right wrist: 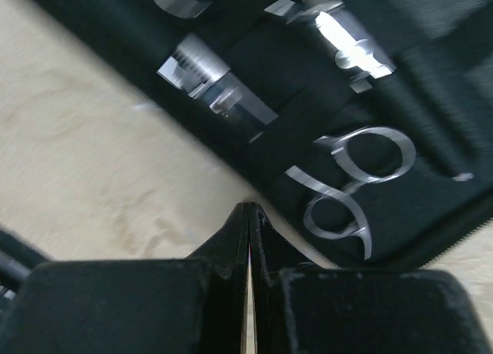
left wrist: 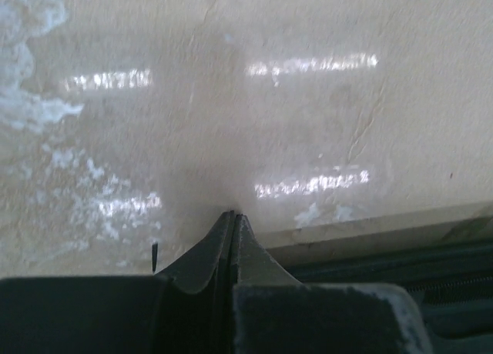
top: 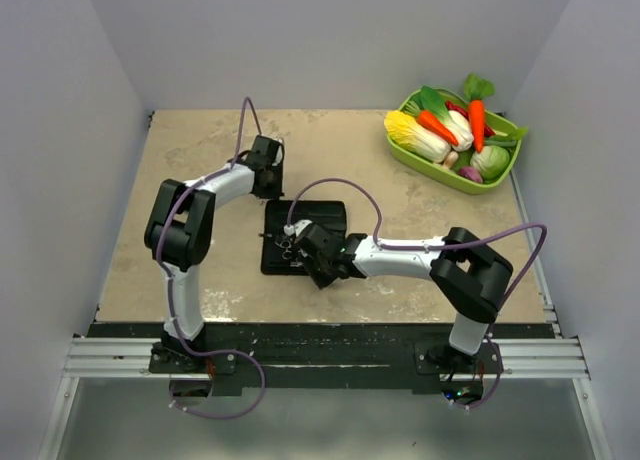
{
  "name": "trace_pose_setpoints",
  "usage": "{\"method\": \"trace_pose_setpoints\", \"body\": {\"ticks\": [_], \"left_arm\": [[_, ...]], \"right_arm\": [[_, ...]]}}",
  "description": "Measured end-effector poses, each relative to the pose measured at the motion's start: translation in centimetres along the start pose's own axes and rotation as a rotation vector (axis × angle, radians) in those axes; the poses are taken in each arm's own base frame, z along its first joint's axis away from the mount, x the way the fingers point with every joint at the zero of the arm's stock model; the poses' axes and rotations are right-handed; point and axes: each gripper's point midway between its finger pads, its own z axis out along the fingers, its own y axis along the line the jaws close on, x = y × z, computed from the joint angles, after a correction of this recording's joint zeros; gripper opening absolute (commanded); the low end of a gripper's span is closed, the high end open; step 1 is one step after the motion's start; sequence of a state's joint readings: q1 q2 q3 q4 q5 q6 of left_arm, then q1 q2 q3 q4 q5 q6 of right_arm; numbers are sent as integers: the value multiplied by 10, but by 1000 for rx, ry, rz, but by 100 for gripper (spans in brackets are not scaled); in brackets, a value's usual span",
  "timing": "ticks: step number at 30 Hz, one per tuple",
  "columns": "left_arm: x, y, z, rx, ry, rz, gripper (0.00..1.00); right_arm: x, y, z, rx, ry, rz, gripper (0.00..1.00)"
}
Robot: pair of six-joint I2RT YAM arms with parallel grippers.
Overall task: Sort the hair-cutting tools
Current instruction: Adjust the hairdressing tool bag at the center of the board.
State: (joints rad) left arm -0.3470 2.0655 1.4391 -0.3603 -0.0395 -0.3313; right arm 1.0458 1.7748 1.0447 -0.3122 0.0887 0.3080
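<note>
A flat black case (top: 318, 220) lies open mid-table. Silver scissors (top: 287, 248) rest in its near-left part. In the right wrist view their ring handles (right wrist: 348, 194) show on the black lining, with more silver tool parts (right wrist: 206, 78) tucked in slots farther back. My right gripper (right wrist: 249, 209) is shut and empty, its tips at the case's edge just left of the rings; from above it (top: 303, 248) sits over the case's near end. My left gripper (left wrist: 233, 214) is shut and empty over bare table, with the case (left wrist: 443, 273) at its lower right. I cannot make out any combs.
A green tray (top: 400, 145) of toy vegetables stands at the far right corner. The beige tabletop (top: 190, 140) has white walls on three sides. A black rail (top: 320, 345) carrying the arm bases runs along the near edge.
</note>
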Motion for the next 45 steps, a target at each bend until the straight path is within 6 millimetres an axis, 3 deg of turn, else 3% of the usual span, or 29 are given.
{"method": "trace_pose_setpoints", "body": {"ticks": [15,19,23,28,35,40,42,45], "left_arm": [[69,25,-44,-33,47,-56,0],[87,15,-52,-40,60,-30,0],[107,-7,-60,-8,69,6,0],[125,-31,-68,44,88,18,0],[135,-35,-77,54,110,4,0],[156,-22,-100,2,204,21,0],[151,-22,-111,-7,213,20,0],[122,-34,-127,19,162,10,0]], "right_arm": [[-12,-112,-3,248,9,217,0],[-25,-151,0,340,22,264,0],[-44,-189,7,419,8,309,0],[-63,-217,14,501,-8,307,0],[-66,-221,11,520,-11,296,0],[-48,-198,-10,466,29,277,0],[-49,-186,-22,442,23,260,0],[-62,-164,-43,399,-26,237,0]]}}
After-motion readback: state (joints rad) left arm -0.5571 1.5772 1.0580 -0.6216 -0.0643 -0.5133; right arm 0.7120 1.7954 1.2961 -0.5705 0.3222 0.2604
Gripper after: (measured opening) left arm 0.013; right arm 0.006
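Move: The hairdressing tool bag lies open between my closed, low fingertips. Its middle is about 12 cm back and 8 cm right of my left hand, which is at the far-left corner. From my right hand, at the near edge, it is roughly 13 cm ahead and 5 cm left. The zip pull sits some 12 cm back and 3 cm left of my left hand; scissor rings lie about 3 cm ahead and 3 cm right of my right hand. I turn the bag counter-clockwise between both closed grippers: my left tips draw the far-left corner back towards me about 18 cm, while my right tips push the near edge forward some 20 cm and rightward 12 cm, that wrist turning about 30 degrees clockwise. Then my right hand eases back, and both hands rise off the bag. ##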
